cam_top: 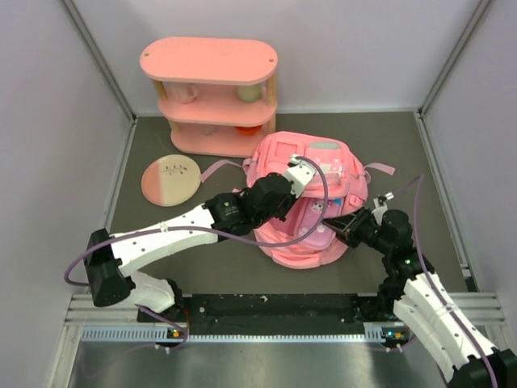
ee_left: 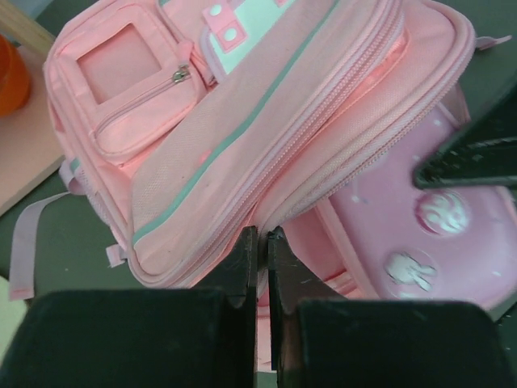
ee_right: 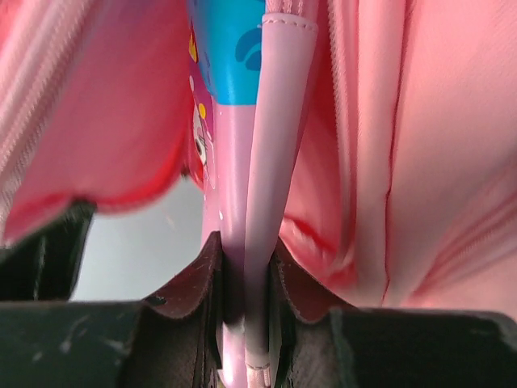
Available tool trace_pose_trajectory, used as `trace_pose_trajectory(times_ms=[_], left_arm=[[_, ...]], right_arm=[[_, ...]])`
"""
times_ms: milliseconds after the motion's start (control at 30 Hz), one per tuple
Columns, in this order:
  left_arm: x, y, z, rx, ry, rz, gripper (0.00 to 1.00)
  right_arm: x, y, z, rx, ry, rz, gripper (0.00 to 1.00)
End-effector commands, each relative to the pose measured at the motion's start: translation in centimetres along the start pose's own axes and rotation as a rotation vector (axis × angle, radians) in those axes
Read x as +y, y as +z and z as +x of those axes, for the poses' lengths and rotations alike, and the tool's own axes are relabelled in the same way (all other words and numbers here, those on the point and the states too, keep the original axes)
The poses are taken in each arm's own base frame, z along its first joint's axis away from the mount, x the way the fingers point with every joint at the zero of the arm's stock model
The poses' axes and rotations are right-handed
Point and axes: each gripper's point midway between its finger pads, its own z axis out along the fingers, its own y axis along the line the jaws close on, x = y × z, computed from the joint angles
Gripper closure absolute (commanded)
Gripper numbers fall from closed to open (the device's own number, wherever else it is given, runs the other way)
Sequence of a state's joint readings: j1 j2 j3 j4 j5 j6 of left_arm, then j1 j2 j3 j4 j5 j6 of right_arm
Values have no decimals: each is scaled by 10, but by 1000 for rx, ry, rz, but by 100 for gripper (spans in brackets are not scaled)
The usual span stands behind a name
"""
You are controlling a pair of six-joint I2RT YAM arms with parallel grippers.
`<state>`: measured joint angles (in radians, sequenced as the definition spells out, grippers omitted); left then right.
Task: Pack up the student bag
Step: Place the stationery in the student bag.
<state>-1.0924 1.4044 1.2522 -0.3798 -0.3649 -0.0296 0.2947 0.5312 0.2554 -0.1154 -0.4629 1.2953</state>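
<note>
The pink student bag (cam_top: 311,166) lies in the middle of the dark table, its front pockets (ee_left: 137,97) facing up and its zipped mouth pulled open. My left gripper (cam_top: 300,184) reaches over it from the left and is shut on the bag's zip edge (ee_left: 260,236), holding that edge up. A flat pink pencil case (ee_left: 408,242) with cartoon prints sits partly inside the opening. My right gripper (cam_top: 347,224) comes in from the right and is shut on the case's thin edge (ee_right: 257,242). Pink bag lining (ee_right: 404,162) fills the right wrist view.
A pink three-tier shelf (cam_top: 210,93) with cups stands at the back left, an orange cup (ee_left: 12,77) on its lowest tier. A round pink and cream plate (cam_top: 170,179) lies left of the bag. Grey walls close in both sides.
</note>
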Motion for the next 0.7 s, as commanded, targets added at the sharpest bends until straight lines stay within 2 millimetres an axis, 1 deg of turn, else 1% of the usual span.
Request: trace_pose_trajectory(times_ms=[0, 33, 67, 100, 133, 167, 200, 233, 267, 300, 333, 367, 433, 500, 533, 567, 600, 633, 667], left_arm=[[-23, -32, -59, -175, -203, 114, 100], [-31, -30, -58, -165, -216, 140, 100], [-39, -32, -62, -169, -253, 160, 100], [-44, -32, -63, -161, -268, 171, 100], [-51, -29, -62, -149, -292, 187, 100], [-57, -31, -65, -149, -303, 198, 100], [-61, -31, -65, -140, -313, 205, 100], [-67, -30, -65, -133, -334, 223, 100], [-71, -32, -67, -134, -337, 236, 100], [-73, -33, -67, -133, -341, 240, 100], [-75, -35, -68, -136, -346, 246, 100], [-76, -36, -67, -134, -347, 247, 100], [-74, -40, -68, -140, -358, 244, 100], [-71, -41, -66, -146, -365, 232, 100], [-69, -44, -66, -150, -369, 227, 100], [-68, -44, -64, -149, -371, 219, 100], [-66, -43, -63, -151, -371, 210, 100], [-66, -43, -63, -153, -373, 210, 100], [-66, -43, -63, -153, -375, 210, 100]], right_arm=[[61, 4, -46, -280, -52, -194, 100], [58, 6, -49, -313, -46, -179, 100], [56, 9, -51, -368, -38, -164, 100], [53, 12, -52, -389, -19, -148, 100], [53, 15, -53, -412, -9, -152, 100], [55, 18, -50, -433, -9, -159, 100], [57, 21, -49, -440, -11, -162, 100], [58, 29, -47, -437, -11, -159, 100], [58, 32, -50, -462, -11, -149, 100], [58, 36, -47, -458, -5, -147, 100], [49, 44, -47, -461, -1, -119, 100], [55, 44, -52, -490, 11, -154, 100], [50, 48, -57, -517, 43, -147, 100], [53, 52, -63, -550, 47, -158, 100], [59, 53, -65, -557, 49, -166, 100], [55, 60, -64, -549, 41, -142, 100], [55, 64, -64, -542, 40, -131, 100], [63, 68, -64, -538, 41, -141, 100], [65, 72, -61, -520, 32, -148, 100]])
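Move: Just inside the bag's mouth, the right hand already grips the pencil case; the pocket space beneath the raised flap lies about 5 cm ahead, 5 cm left and 3 cm below. The flap's middle is some 13 cm ahead and 6 cm left of this hand, a little above, and the right strap about 14 cm ahead, 12 cm right and well below. From the left hand, pinching the flap's edge, the case is about 4 cm back, 6 cm right and 9 cm below. Pushing the held pencil case deeper under the flap, the right hand goes forward about 7.5 cm, easing slightly left and down, while swinging some 25 degrees clockwise with its grip kept. The left hand keeps pinching the flap's edge and draws it about 5 cm back and 4 cm right, over the case, tipping its fingers down. ##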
